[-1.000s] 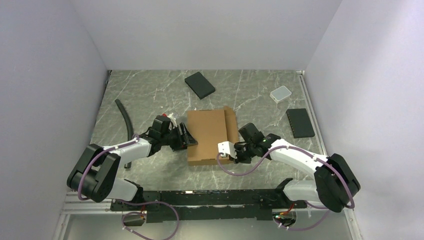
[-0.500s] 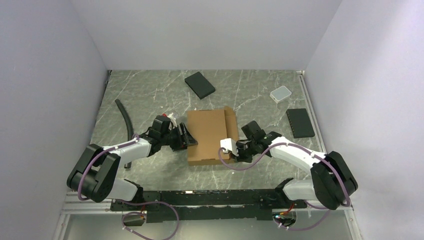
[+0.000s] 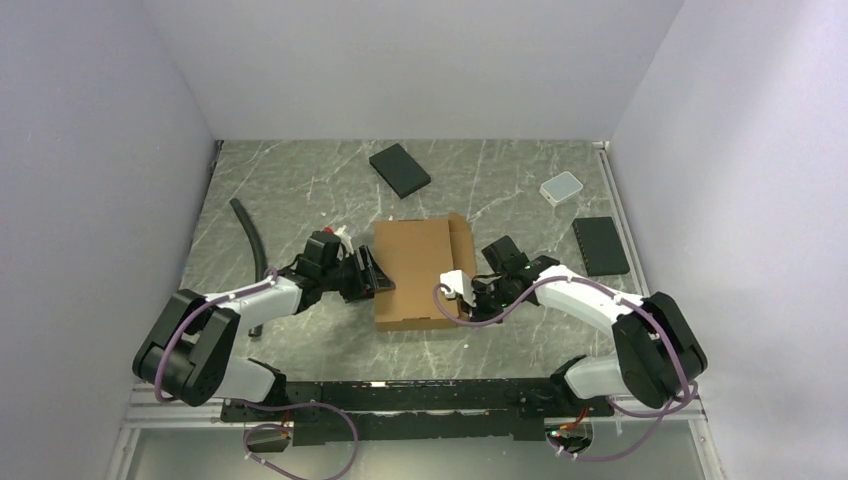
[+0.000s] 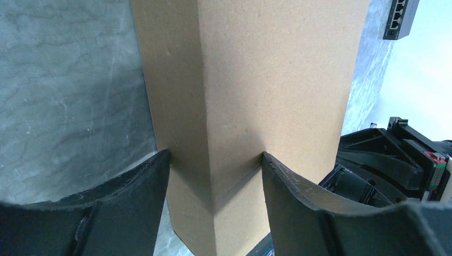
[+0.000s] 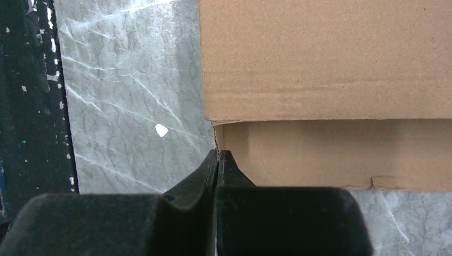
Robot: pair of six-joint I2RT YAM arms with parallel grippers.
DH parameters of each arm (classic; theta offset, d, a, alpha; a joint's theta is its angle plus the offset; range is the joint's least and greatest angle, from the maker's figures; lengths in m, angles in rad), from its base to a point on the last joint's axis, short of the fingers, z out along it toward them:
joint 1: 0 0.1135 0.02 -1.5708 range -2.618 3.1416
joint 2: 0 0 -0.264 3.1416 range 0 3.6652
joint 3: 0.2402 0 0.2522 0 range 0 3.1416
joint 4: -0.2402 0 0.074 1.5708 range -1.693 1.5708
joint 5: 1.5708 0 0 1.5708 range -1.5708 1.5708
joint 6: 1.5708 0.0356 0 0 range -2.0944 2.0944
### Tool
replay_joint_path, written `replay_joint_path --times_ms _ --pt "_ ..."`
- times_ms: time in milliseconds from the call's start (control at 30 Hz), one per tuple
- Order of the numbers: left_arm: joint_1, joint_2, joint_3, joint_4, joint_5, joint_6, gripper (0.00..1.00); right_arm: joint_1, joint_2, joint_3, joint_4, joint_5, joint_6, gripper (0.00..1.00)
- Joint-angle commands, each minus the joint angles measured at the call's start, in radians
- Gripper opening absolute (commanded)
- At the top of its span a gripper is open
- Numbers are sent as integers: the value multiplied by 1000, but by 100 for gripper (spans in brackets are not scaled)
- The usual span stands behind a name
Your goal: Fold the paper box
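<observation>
The paper box (image 3: 415, 270) lies in the middle of the table as a shallow brown cardboard box with its lid down. My left gripper (image 3: 374, 272) is at its left edge. In the left wrist view the open fingers (image 4: 152, 181) straddle the cardboard (image 4: 256, 80) edge, one by the side wall and one by the lid, so the left gripper (image 4: 214, 156) does not grip the box yet. My right gripper (image 3: 468, 298) is at the box's near right side. It is shut, and in the right wrist view its tips (image 5: 217, 153) touch the corner where a lower flap (image 5: 330, 154) sticks out under the lid.
Two flat black slabs lie at the back centre (image 3: 400, 170) and at the right (image 3: 600, 245). A small translucent container (image 3: 561, 187) stands at the back right. A curved black hose (image 3: 250, 235) lies on the left. The arms' black rail (image 3: 400, 395) runs along the near edge.
My right gripper has turned a little in place. The left gripper and the box have stayed in place.
</observation>
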Motion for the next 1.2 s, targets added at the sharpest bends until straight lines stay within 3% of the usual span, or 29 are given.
replay_joint_path --times_ms 0,467,700,933,1033,1167 --pt "-12 -24 -16 1 46 -15 66 10 18 29 -21 -36 29 0" --pt "-12 -11 -7 11 64 -30 64 135 60 150 -28 103 107 0" --pt "-12 9 1 13 65 -18 64 150 72 171 -14 89 143 0" --pt "-10 1 45 -55 40 30 68 109 -15 154 -97 49 68 47" --pt "-9 -4 75 -94 30 58 70 82 -81 153 -136 7 45 59" --pt "0 -32 119 -159 -2 96 73 15 -144 184 -183 -53 26 64"
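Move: The closed right fingertips sit low at the box's near right corner; the lid's near right corner lies about 2 cm to their left, level with them in reach and height. The right wall's middle is roughly 9 cm ahead and 2 cm to the right, while the lid's middle is some 8 cm ahead and 8 cm left. From the left hand, that same lid corner lies about 13 cm right, 6 cm back and a touch lower. Fingers shut, the right hand slides slowly left by nearly 2 cm, edging up about 1 cm, from the top of the near wall towards and onto the lid's near right corner, its wrist rolling some 8 degrees and then back; then it spreads its fingers more than halfway and lifts briskly, another 3 to 4 cm straight up, clear of the box. All the while the left hand stays put astride the box's left top edge, one finger by the side wall and one on the lid, steadying the box and easing up only slightly at the very end. ##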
